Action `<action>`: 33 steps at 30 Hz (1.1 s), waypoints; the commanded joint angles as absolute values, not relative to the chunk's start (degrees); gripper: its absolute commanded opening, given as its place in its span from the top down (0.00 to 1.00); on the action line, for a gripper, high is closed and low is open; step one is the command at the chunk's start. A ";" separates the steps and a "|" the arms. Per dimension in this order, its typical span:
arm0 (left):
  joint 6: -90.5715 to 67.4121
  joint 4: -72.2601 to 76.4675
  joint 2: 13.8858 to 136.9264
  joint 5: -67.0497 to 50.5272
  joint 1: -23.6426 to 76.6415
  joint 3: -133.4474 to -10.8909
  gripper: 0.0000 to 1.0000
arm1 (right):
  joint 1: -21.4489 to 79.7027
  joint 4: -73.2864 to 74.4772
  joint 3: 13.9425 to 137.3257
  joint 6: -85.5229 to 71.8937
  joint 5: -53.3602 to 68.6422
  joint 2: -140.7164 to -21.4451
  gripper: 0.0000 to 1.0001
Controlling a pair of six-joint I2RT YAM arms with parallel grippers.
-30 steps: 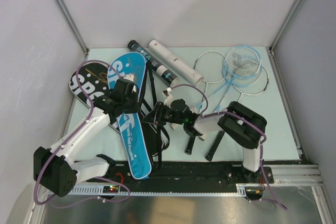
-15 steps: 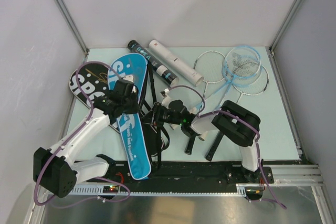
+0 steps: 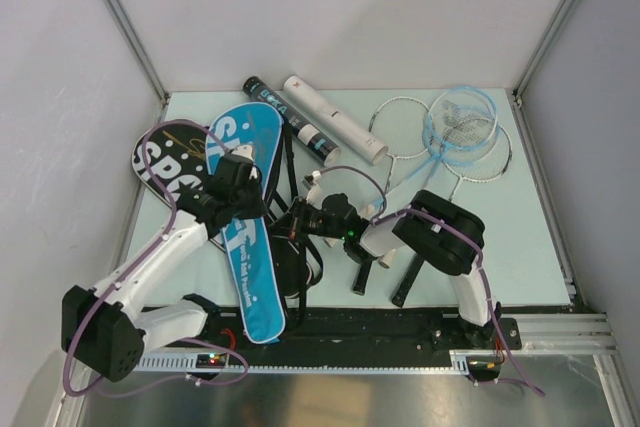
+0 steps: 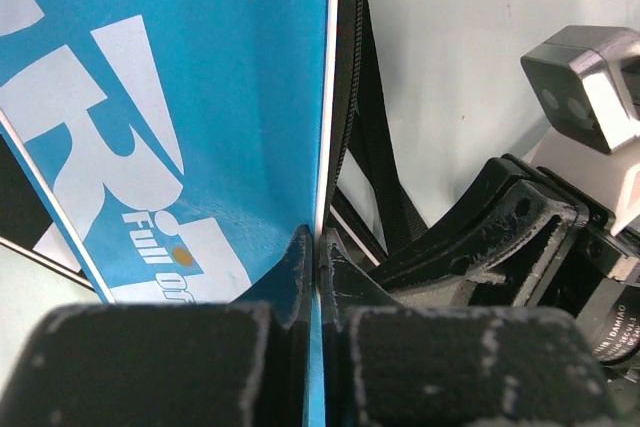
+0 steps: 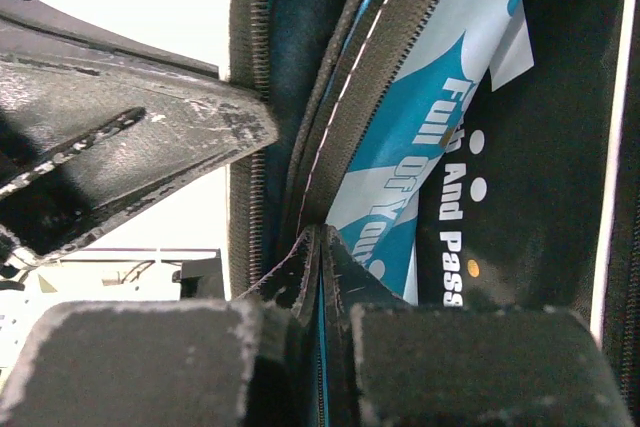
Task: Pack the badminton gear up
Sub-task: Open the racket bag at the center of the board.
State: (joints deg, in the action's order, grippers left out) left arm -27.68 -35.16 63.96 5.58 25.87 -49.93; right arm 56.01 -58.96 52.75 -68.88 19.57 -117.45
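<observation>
The blue SPORT bag [image 3: 250, 237] lies lengthwise at the left, partly over the black SPORT bag [image 3: 165, 162]. My left gripper [image 3: 240, 199] is shut on the blue bag's [image 4: 200, 97] thin edge; in the left wrist view the gripper [image 4: 320, 247] pinches its white piping. My right gripper [image 3: 292, 223] is shut on the bag's open zipper edge, seen in the right wrist view [image 5: 320, 242] beside the blue printed panel [image 5: 440, 77]. A black tube [image 3: 285, 117] and a white tube [image 3: 335, 119] lie at the back. Rackets [image 3: 460, 125] rest at the back right.
Two black racket handles [image 3: 362, 272] [image 3: 408, 277] lie near the front edge under the right arm. The bag's black strap [image 3: 300, 262] loops between the arms. Metal frame posts and white walls close in the table [image 3: 530, 237] on three sides.
My right gripper has closed onto the blue bag's zipper edge after shifting slightly left. The left gripper keeps its hold, and the bag has moved a little.
</observation>
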 commanded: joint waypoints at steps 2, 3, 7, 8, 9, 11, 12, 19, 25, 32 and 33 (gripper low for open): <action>-29.38 -31.54 59.59 4.93 24.95 -49.81 1.00 | 55.67 -56.04 54.09 -68.29 17.70 -116.79 1.00; -29.41 -31.64 59.19 5.23 24.60 -49.69 1.00 | 55.61 -54.21 53.85 -67.72 17.07 -116.36 1.00; -29.30 -32.02 58.44 5.15 23.27 -49.52 1.00 | 55.55 -47.91 52.57 -65.56 13.31 -114.68 1.00; -29.24 -32.10 58.40 5.12 22.97 -49.55 1.00 | 55.50 -46.89 52.13 -65.21 12.37 -114.34 1.00; -29.12 -32.22 58.34 5.11 22.78 -49.56 1.00 | 55.39 -46.25 51.68 -64.86 11.72 -114.03 1.00; -28.88 -32.31 58.13 5.10 22.61 -49.52 1.00 | 55.24 -45.71 51.09 -64.40 11.10 -113.43 1.00; -28.81 -32.33 58.11 5.06 22.56 -49.46 1.00 | 55.22 -45.97 50.86 -64.15 11.09 -113.14 1.00; -27.80 -32.29 57.45 1.17 22.54 -49.00 1.00 | 51.57 -53.45 48.41 -64.85 15.74 -109.28 0.87; -27.87 -32.28 55.11 -2.99 22.48 -47.36 1.00 | 48.50 -58.27 48.08 -66.30 17.84 -107.82 0.66; -29.33 -32.31 52.76 -5.50 22.41 -45.79 1.00 | 48.22 -67.84 50.00 -71.02 19.42 -112.75 0.55; -29.43 -32.28 52.53 -5.61 22.41 -45.66 1.00 | 48.37 -68.59 50.53 -71.54 19.47 -113.64 0.54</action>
State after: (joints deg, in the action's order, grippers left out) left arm -28.53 -34.81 54.63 -2.66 22.79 -45.80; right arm 47.90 -60.20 48.40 -68.64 18.13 -110.45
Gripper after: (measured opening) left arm 0.012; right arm 0.440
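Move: The right hand's shut fingers are already on the zipped edge of the raised blue racket bag, about level with the fingertips. That spot lies roughly 4 cm back, 1 cm right and 3 cm below the left hand, which already pinches the bag's edge. From the right hand, the black racket bag's middle is some 12 cm ahead, 12 cm left and 10 below; the black tube's is about 38 cm ahead, 5 right and 10 below. Down about 5 cm and slightly right and forward goes the right hand, fingers shut on the zipped edge; then its fingers open to nearly half and it comes free, rising some 9 cm and reaching forward beside the edge, still drifting right before easing back slightly left. The left hand keeps its pinch, lifts about 2 cm, sways left, then draws back right and towards the base. ##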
